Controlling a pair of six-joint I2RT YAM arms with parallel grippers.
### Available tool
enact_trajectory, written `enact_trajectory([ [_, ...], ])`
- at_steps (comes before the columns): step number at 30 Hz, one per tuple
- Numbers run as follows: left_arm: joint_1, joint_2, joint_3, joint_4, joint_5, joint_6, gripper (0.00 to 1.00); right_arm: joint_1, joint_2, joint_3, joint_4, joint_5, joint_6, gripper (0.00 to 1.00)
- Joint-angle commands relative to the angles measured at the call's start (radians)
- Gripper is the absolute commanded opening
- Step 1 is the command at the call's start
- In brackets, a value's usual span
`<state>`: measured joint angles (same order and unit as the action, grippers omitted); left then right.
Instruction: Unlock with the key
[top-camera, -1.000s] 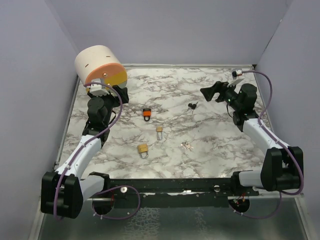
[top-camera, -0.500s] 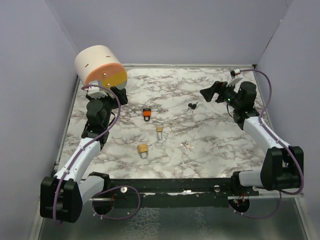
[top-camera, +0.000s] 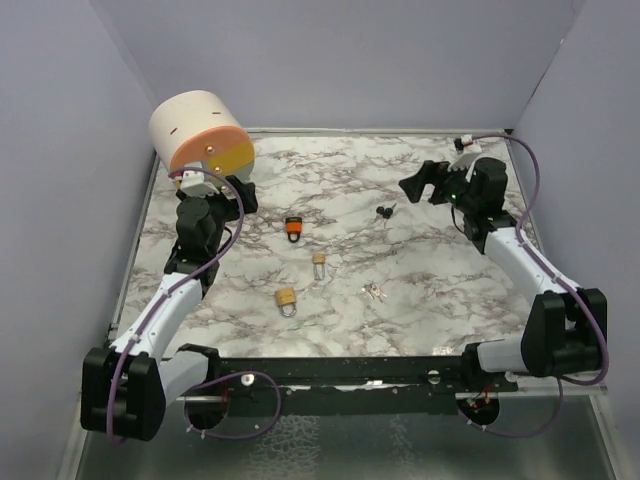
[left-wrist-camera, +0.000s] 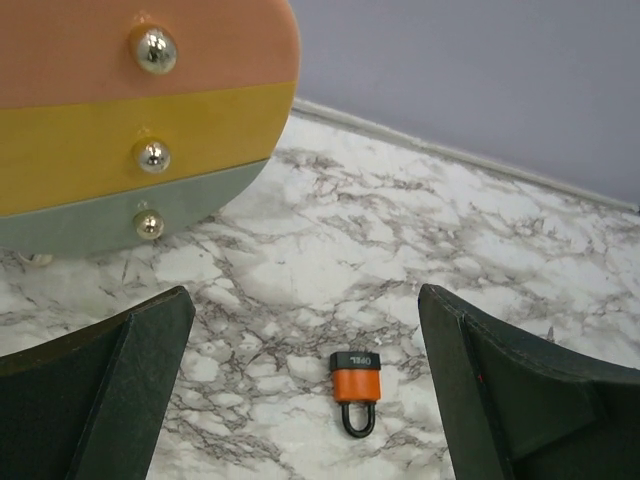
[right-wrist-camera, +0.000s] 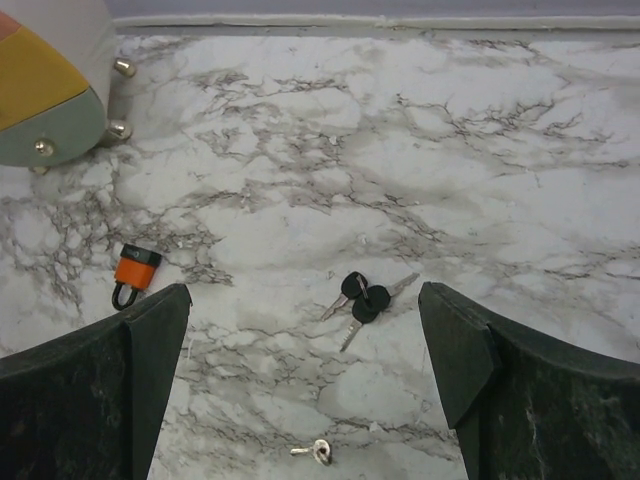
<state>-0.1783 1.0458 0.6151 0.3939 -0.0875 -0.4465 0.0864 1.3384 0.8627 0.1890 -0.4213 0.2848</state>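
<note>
An orange padlock (top-camera: 293, 227) with a black shackle lies on the marble table (top-camera: 420, 270), left of centre. In the left wrist view the orange padlock (left-wrist-camera: 356, 385) shows ahead between my fingers. My left gripper (top-camera: 236, 190) hovers to its left, open and empty. A bunch of black-headed keys (top-camera: 385, 211) lies right of centre, and the same black-headed keys (right-wrist-camera: 362, 297) appear between the right fingers. My right gripper (top-camera: 420, 183) hangs just right of them, open and empty. In both wrist views the gripper's two fingers stand wide apart.
A round drawer unit (top-camera: 200, 135) with orange, yellow and grey fronts stands at the back left. A small brass padlock (top-camera: 319, 262) and a larger brass padlock (top-camera: 287, 299) lie near the middle. Silver keys (top-camera: 375, 292) lie to their right. Purple walls enclose the table.
The left arm has barely moved, and the right wrist has turned a little. Both grippers stay open; nothing on the table has moved.
</note>
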Motion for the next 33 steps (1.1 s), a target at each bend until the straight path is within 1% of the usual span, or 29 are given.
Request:
enact_trajectory([
  [1,-0.005,0.083,0.061,-0.108,0.042,0.034,0.99,0.145,0.109,0.156,-0.204,0.188,-0.117,0.99],
  [3,-0.014,0.129,0.094,-0.157,0.042,0.034,0.99,0.197,0.169,0.213,-0.269,0.246,-0.143,1.00],
  [5,-0.030,0.163,0.106,-0.175,0.026,0.034,0.99,0.226,0.196,0.226,-0.279,0.299,-0.140,1.00],
  [7,-0.046,0.184,0.114,-0.191,0.004,0.035,0.99,0.232,0.211,0.234,-0.289,0.319,-0.120,1.00],
  [13,-0.089,0.228,0.121,-0.197,-0.015,0.017,0.99,0.237,0.272,0.285,-0.400,0.445,-0.055,1.00],
  [15,-0.111,0.241,0.123,-0.192,-0.023,0.012,0.99,0.237,0.294,0.285,-0.401,0.459,-0.054,0.99],
  [18,-0.136,0.272,0.140,-0.188,-0.024,0.014,0.99,0.237,0.344,0.300,-0.396,0.463,-0.075,0.93],
  [21,-0.149,0.310,0.165,-0.187,-0.017,0.020,0.99,0.237,0.412,0.338,-0.379,0.453,-0.099,0.83],
  [23,-0.154,0.324,0.176,-0.187,-0.009,0.019,0.99,0.237,0.474,0.391,-0.407,0.456,-0.110,0.75],
  [26,-0.158,0.328,0.177,-0.186,-0.006,0.017,0.99,0.237,0.559,0.455,-0.432,0.446,-0.143,0.66],
  [33,-0.160,0.317,0.175,-0.185,-0.009,0.029,0.99,0.237,0.660,0.549,-0.456,0.423,-0.182,0.55],
])
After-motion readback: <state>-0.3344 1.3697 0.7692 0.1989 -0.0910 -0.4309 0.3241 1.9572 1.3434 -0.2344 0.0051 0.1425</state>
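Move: The black-headed keys lie about 7 cm ahead, 5 cm left and 19 cm below my right hand. The small silver keys are some 20 cm nearer me than those and 3 cm left of them. The orange padlock is about 4 cm ahead, 9 cm right and 23 cm below my left hand. The brass padlock lies 9 cm nearer than the orange one and 7 cm farther right; the big drum stands 17 cm ahead and 10 cm left of this hand. I bring my right hand down about 15 cm onto the black-headed keys, first swinging left, then easing partly back right and pushing some 5 cm forward. Its fingers tip steeply down and close to just over half open around the keys, no grip yet. Meanwhile my left hand sinks and shifts right towards the orange padlock, tipping down some 20 degrees, wide open, then holds there. ##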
